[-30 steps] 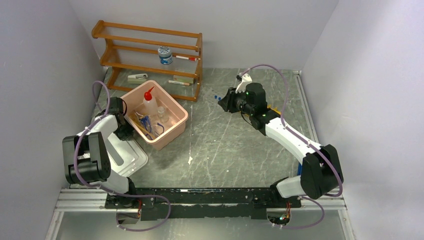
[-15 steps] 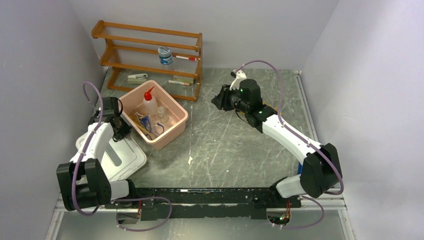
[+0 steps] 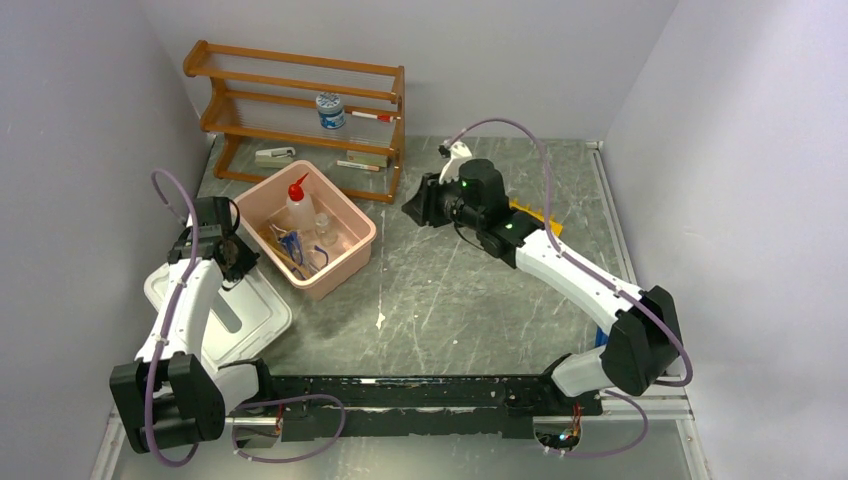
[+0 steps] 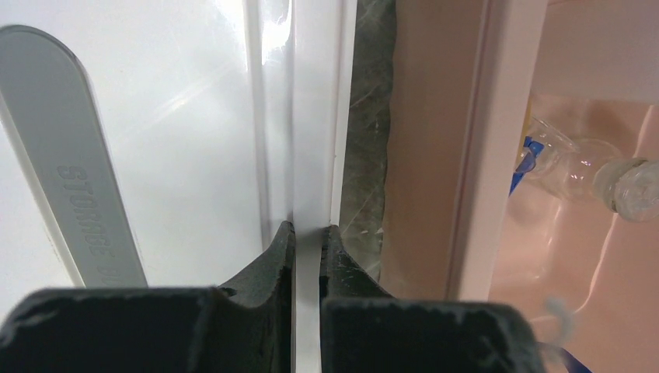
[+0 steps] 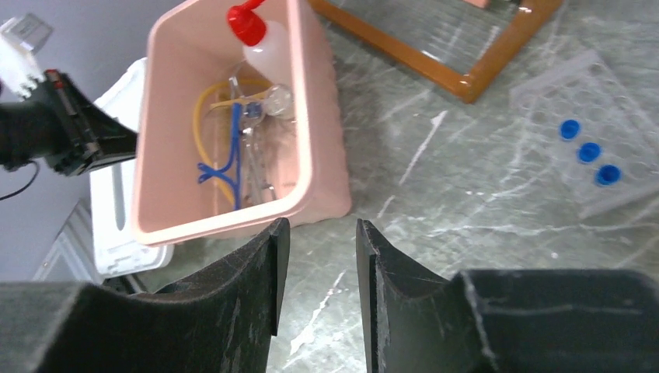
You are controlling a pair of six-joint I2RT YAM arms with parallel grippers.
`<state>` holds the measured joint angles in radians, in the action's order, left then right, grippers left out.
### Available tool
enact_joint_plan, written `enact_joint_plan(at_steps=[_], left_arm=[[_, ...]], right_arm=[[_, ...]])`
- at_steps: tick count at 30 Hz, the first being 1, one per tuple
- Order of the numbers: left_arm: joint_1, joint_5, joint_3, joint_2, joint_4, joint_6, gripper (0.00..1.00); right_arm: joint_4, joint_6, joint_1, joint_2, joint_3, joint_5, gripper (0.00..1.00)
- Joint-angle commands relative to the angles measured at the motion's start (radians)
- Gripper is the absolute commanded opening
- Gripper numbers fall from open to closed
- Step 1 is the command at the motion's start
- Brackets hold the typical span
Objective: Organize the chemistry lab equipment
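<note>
A pink bin (image 3: 355,250) holds the red-nozzled squeeze bottle (image 3: 297,205), blue-framed goggles (image 5: 225,155), amber tubing (image 5: 203,109) and small glassware (image 4: 583,167). My left gripper (image 4: 308,231) is shut on the raised rim of the white lid (image 4: 179,116), which it is lifting beside the bin's left wall. My right gripper (image 5: 319,233) hangs open over the bare table, right of the bin, with nothing between its fingers. Behind it stands a holed rack (image 5: 575,116) with three blue-capped tubes (image 5: 588,151); a separate yellow object (image 3: 532,216) shows past the right arm.
A wooden shelf (image 3: 300,110) stands at the back left with a capped jar (image 3: 330,110) and a few small items on it. Grey walls close in both sides. The marbled table (image 3: 450,300) stretches between the bin and the right arm.
My right gripper has swung left toward the bin and opened a little wider. The left arm has stretched out and straightened, with its gripper staying on the lid's rim by the bin.
</note>
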<state>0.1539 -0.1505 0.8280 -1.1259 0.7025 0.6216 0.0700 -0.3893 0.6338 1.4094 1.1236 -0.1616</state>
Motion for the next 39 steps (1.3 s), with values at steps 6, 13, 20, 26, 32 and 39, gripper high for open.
enact_joint_plan(at_steps=[6,13,20,26,32,39], left_arm=[[-0.002,-0.009,0.096,0.045,0.025,-0.048,0.07],[-0.002,-0.035,0.163,0.094,0.031,-0.076,0.07],[-0.001,-0.042,0.23,0.151,0.071,-0.09,0.07],[-0.003,0.141,0.368,0.116,0.102,-0.115,0.09],[-0.013,0.37,0.484,0.022,0.092,-0.069,0.1],[-0.083,0.435,0.61,-0.143,0.079,-0.019,0.11]], right_arm=[[-0.029,-0.057,0.126,0.028,0.063,0.046,0.41],[-0.003,-0.064,0.228,0.078,0.151,0.113,0.42],[-0.005,-0.077,0.267,0.102,0.187,0.134,0.42],[0.001,-0.063,0.271,0.097,0.198,0.19,0.43],[0.018,-0.06,0.27,0.091,0.221,0.217,0.44],[0.036,-0.057,0.269,0.108,0.228,0.301,0.44]])
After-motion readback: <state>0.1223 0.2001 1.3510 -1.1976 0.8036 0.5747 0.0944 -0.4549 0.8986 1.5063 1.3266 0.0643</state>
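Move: The left hand already pinches the white lid's edge; the pink tub it is meant for is centred about 8 cm ahead and 11 cm to the right, some 5 cm lower. In the tub, the wash bottle stands roughly 12 cm ahead and 10 cm right of this hand, the glass bottle 8 ahead and 14 right. From the open right hand the tub lies about 20 cm left, 2 cm back and 18 cm below; the clear rack is 5 ahead, 4 right, 23 below. Left hand raises the still-pinched lid some 17 cm, swinging late forward-right above the tub's left side; right moves left. ##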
